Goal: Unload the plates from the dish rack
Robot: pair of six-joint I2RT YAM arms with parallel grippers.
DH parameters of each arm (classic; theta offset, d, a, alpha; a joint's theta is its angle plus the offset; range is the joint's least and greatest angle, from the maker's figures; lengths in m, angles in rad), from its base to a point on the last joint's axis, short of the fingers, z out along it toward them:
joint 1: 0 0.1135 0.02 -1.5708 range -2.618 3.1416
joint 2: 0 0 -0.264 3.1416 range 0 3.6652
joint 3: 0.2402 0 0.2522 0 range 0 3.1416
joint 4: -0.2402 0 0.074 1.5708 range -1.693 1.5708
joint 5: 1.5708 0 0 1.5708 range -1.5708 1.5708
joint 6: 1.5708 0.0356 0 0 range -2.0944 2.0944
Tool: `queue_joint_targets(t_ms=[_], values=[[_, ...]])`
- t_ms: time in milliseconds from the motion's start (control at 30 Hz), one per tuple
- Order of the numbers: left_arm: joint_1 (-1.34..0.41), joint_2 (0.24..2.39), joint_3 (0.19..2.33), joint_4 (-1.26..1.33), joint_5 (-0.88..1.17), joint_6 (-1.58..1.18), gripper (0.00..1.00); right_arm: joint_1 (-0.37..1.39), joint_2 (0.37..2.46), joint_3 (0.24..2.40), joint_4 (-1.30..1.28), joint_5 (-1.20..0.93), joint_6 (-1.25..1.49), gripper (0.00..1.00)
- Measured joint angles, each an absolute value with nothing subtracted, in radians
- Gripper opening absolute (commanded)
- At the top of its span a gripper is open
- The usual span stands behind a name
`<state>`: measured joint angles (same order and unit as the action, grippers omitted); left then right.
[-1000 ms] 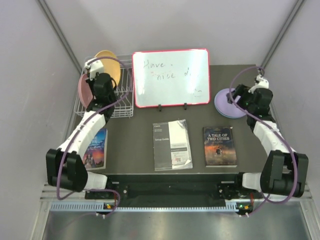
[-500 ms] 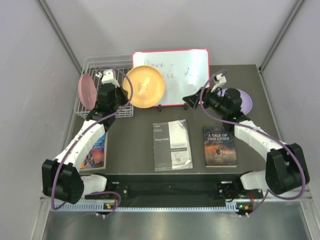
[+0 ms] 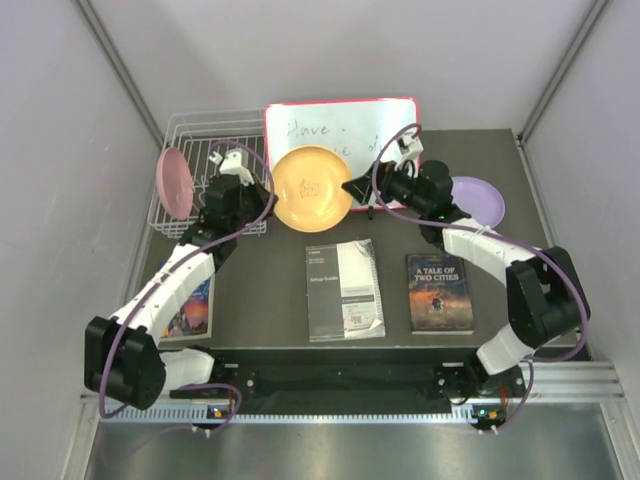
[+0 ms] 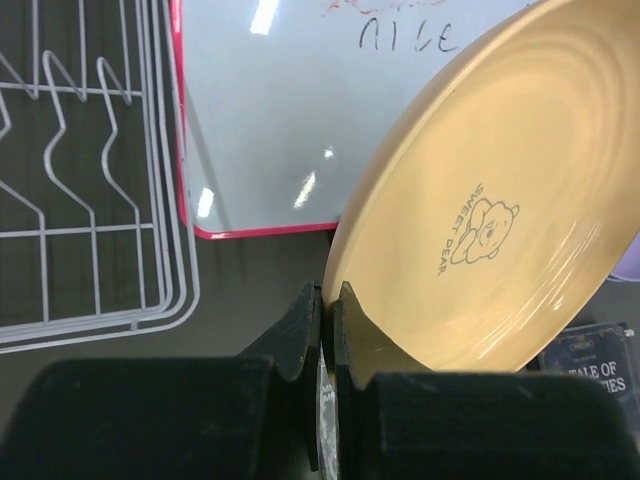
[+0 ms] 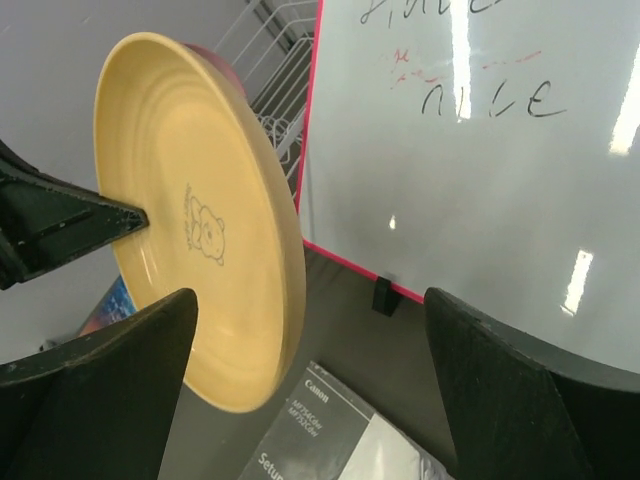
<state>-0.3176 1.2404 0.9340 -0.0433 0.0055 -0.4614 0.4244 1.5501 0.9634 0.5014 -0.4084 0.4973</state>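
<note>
My left gripper (image 3: 268,190) (image 4: 328,292) is shut on the rim of the tan-orange plate (image 3: 312,187) (image 4: 500,200), holding it tilted on edge above the table in front of the whiteboard. My right gripper (image 3: 355,187) (image 5: 310,300) stands wide open at the plate's opposite rim (image 5: 200,220), which shows between its fingers without touching them. A pink plate (image 3: 173,180) (image 5: 215,55) stands upright at the left end of the white wire dish rack (image 3: 200,140) (image 4: 90,200). A lavender plate (image 3: 480,198) lies flat on the table at the right.
The red-framed whiteboard (image 3: 340,125) (image 5: 480,150) stands propped right behind the held plate. A Canon manual (image 3: 344,290) (image 5: 340,430) and a dark paperback (image 3: 439,292) lie on the table in front. Another book (image 3: 190,300) lies under the left arm.
The left gripper has lifted the tan-orange plate out of the rack and carried it right. The right arm has swung left from the lavender plate, opening wide beside the held plate.
</note>
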Motion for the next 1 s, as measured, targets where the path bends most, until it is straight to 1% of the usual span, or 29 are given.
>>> queue_joint_targets(t_ms=[33,133,167,200,233,267,300,333,400,433,500,533,567,633,800,833,867,1000], values=[[-0.32,1.239,0.931,-0.043,0.017,-0.467,0.0,0.425,1.56,0.973,0.501,-0.406,0.497,0.75],[-0.33,1.239,0.925,-0.037,0.046,-0.477,0.0,0.43,1.597,1.005,0.49,-0.4,0.493,0.55],[-0.334,1.239,0.923,-0.037,0.051,-0.479,0.0,0.432,1.606,1.011,0.486,-0.398,0.489,0.4],[-0.338,1.239,0.921,-0.036,0.057,-0.48,0.0,0.433,1.615,1.016,0.483,-0.397,0.491,0.34],[-0.34,1.239,0.92,-0.035,0.061,-0.481,0.0,0.434,1.62,1.016,0.482,-0.394,0.489,0.25],[-0.343,1.239,0.917,-0.029,0.064,-0.481,0.0,0.435,1.622,1.016,0.479,-0.395,0.494,0.06],[-0.344,1.239,0.912,-0.023,0.065,-0.481,0.0,0.437,1.623,1.016,0.479,-0.398,0.492,0.03],[-0.344,1.239,0.908,-0.021,0.07,-0.482,0.04,0.438,1.623,1.016,0.479,-0.402,0.488,0.01],[-0.344,1.238,0.905,-0.018,0.071,-0.48,0.31,0.443,1.621,1.014,0.471,-0.379,0.472,0.0],[-0.344,1.238,0.905,-0.016,0.072,-0.48,0.56,0.444,1.618,1.011,0.466,-0.361,0.465,0.0],[-0.348,1.237,0.905,-0.011,0.062,-0.468,0.72,0.443,1.592,0.987,0.444,-0.321,0.456,0.0],[-0.35,1.233,0.905,-0.011,0.05,-0.466,0.83,0.435,1.565,0.964,0.426,-0.289,0.45,0.0],[-0.35,1.227,0.905,-0.012,0.027,-0.464,0.87,0.421,1.531,0.939,0.407,-0.263,0.445,0.0],[-0.349,1.214,0.905,-0.012,-0.016,-0.448,0.89,0.373,1.449,0.886,0.376,-0.213,0.44,0.0],[-0.348,1.181,0.905,-0.018,-0.148,-0.41,0.91,0.159,1.233,0.78,0.313,-0.067,0.436,0.01],[-0.348,1.173,0.905,-0.024,-0.185,-0.395,0.93,0.112,1.195,0.764,0.297,-0.035,0.434,0.03],[-0.348,1.165,0.905,-0.031,-0.222,-0.383,0.99,0.066,1.163,0.752,0.281,0.001,0.433,0.03],[-0.348,1.116,0.905,-0.03,-0.37,-0.312,0.99,-0.082,1.126,0.737,0.227,0.074,0.43,0.03]])
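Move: The left fingers already pinch the yellow plate, its middle about 8 cm to that hand's right and 1 cm ahead, nearly level; the dish rack is some 17 cm left, 7 cm ahead, 13 cm below. From the open right hand, the plate's middle is about 9 cm left, 1 cm ahead and 2 cm below. The purple plate is 33 cm right, level fore-and-aft, 19 cm down; the whiteboard 3 cm left, 10 cm ahead, 12 cm lower. Right hand pinches the yellow plate, left releases, right swings it clockwise some 30 cm right towards purple plate. ##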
